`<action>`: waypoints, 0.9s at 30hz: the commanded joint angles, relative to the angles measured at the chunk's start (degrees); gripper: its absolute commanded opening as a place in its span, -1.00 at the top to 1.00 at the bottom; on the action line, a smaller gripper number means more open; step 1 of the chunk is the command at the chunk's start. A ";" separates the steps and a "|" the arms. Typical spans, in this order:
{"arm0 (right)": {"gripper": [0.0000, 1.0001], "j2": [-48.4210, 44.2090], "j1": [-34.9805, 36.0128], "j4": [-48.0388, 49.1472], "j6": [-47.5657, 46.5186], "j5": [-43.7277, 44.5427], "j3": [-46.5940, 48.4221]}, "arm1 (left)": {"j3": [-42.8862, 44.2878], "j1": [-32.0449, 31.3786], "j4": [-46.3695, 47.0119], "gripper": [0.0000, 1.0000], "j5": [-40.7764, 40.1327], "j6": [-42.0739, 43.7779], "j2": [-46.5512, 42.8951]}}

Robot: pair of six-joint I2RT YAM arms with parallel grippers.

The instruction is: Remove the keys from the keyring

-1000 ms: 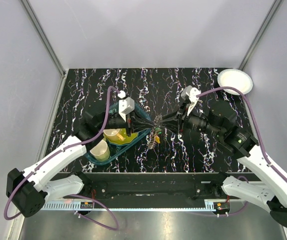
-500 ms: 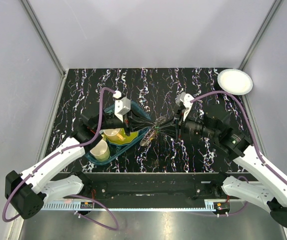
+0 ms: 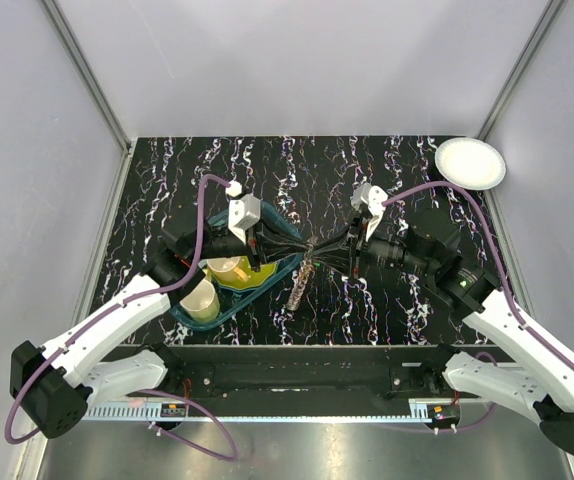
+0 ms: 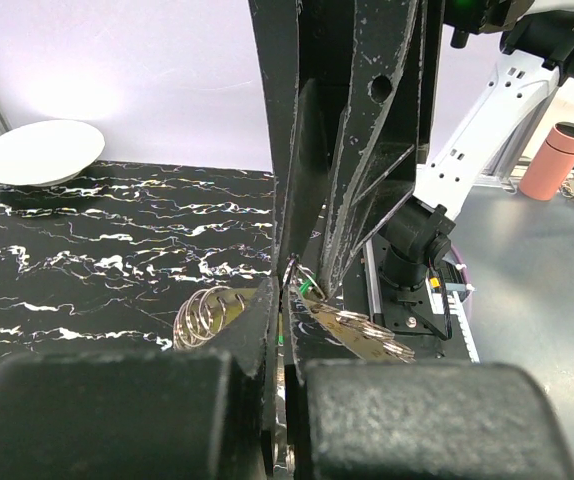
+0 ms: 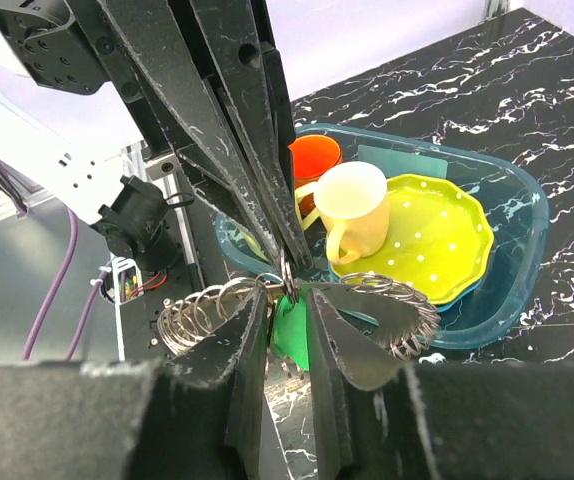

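Observation:
The keyring (image 3: 298, 285), a mottled brown-and-silver chain of rings, hangs down between my two grippers over the table's middle. My left gripper (image 3: 304, 246) is shut on a thin metal ring of it (image 4: 285, 300). Flat brass keys (image 4: 362, 332) fan out to the right of those fingers, and coiled rings (image 4: 202, 315) to the left. My right gripper (image 3: 323, 250) meets it tip to tip. In the right wrist view its jaws (image 5: 289, 300) close around a green key (image 5: 289, 330), with ring coils (image 5: 202, 310) on either side. The left fingers (image 5: 237, 130) reach in from above.
A teal tray (image 3: 237, 308) under the left arm holds a yellow dotted plate (image 5: 437, 240), a yellow mug (image 5: 352, 210) and an orange cup (image 5: 315, 158). A white plate (image 3: 470, 162) sits at the far right corner. A pink tumbler (image 4: 555, 160) stands off the table.
The right gripper shifted slightly left. The keyring went from bunched with green and yellow keys showing to hanging straight down. The right jaws narrowed.

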 commanded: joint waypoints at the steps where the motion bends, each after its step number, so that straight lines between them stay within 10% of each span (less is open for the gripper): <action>1: 0.47 0.39 -0.38 5.09 -0.95 -1.19 -0.28 | -0.41 -0.22 6.61 1.00 1.28 0.01 -1.37; 9: 1.00 0.13 -0.29 8.16 -3.40 -2.42 -2.56 | -0.41 -0.22 6.70 1.00 1.46 -0.17 -1.46; 14: 1.00 -2.59 -0.38 13.88 -5.43 -2.86 -5.64 | 0.29 -0.22 5.91 1.00 1.72 -1.14 -0.58; 21: 1.00 -0.14 -0.29 0.45 -13.95 -3.39 0.05 | 6.52 -0.22 -7.44 0.33 1.72 3.87 0.04; 27: 1.00 0.83 -0.38 -8.08 -17.03 -5.93 4.28 | 11.80 -0.22 -20.53 0.26 3.56 10.81 0.91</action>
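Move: The keyring's small metal ring, with the green key on it, hangs from the left hand's shut tips, about 1 cm to the right of the left hand's point and 1 cm below it. The right hand's partly open fingers already straddle it, with the ring some 1 cm to the left of its point and level with it. From the right hand, the yellow plate lies about 14 cm left, 9 cm ahead and 25 cm below; the peach mug is roughly 21 cm left, 7 cm ahead and 21 cm below. The right hand eases barely half a centimetre left and forward while its fingers shut on the small ring and the top of the green key, pinching them right beside the left fingertips, as the left hand keeps its grip and stays in place. Then the left fingers open by about a third and let go, that hand starting up about 1 cm, while the right hand keeps its pinch and sinks some 3 cm away from it, its fingertips dipping and the wrist turning about 10 degrees. ##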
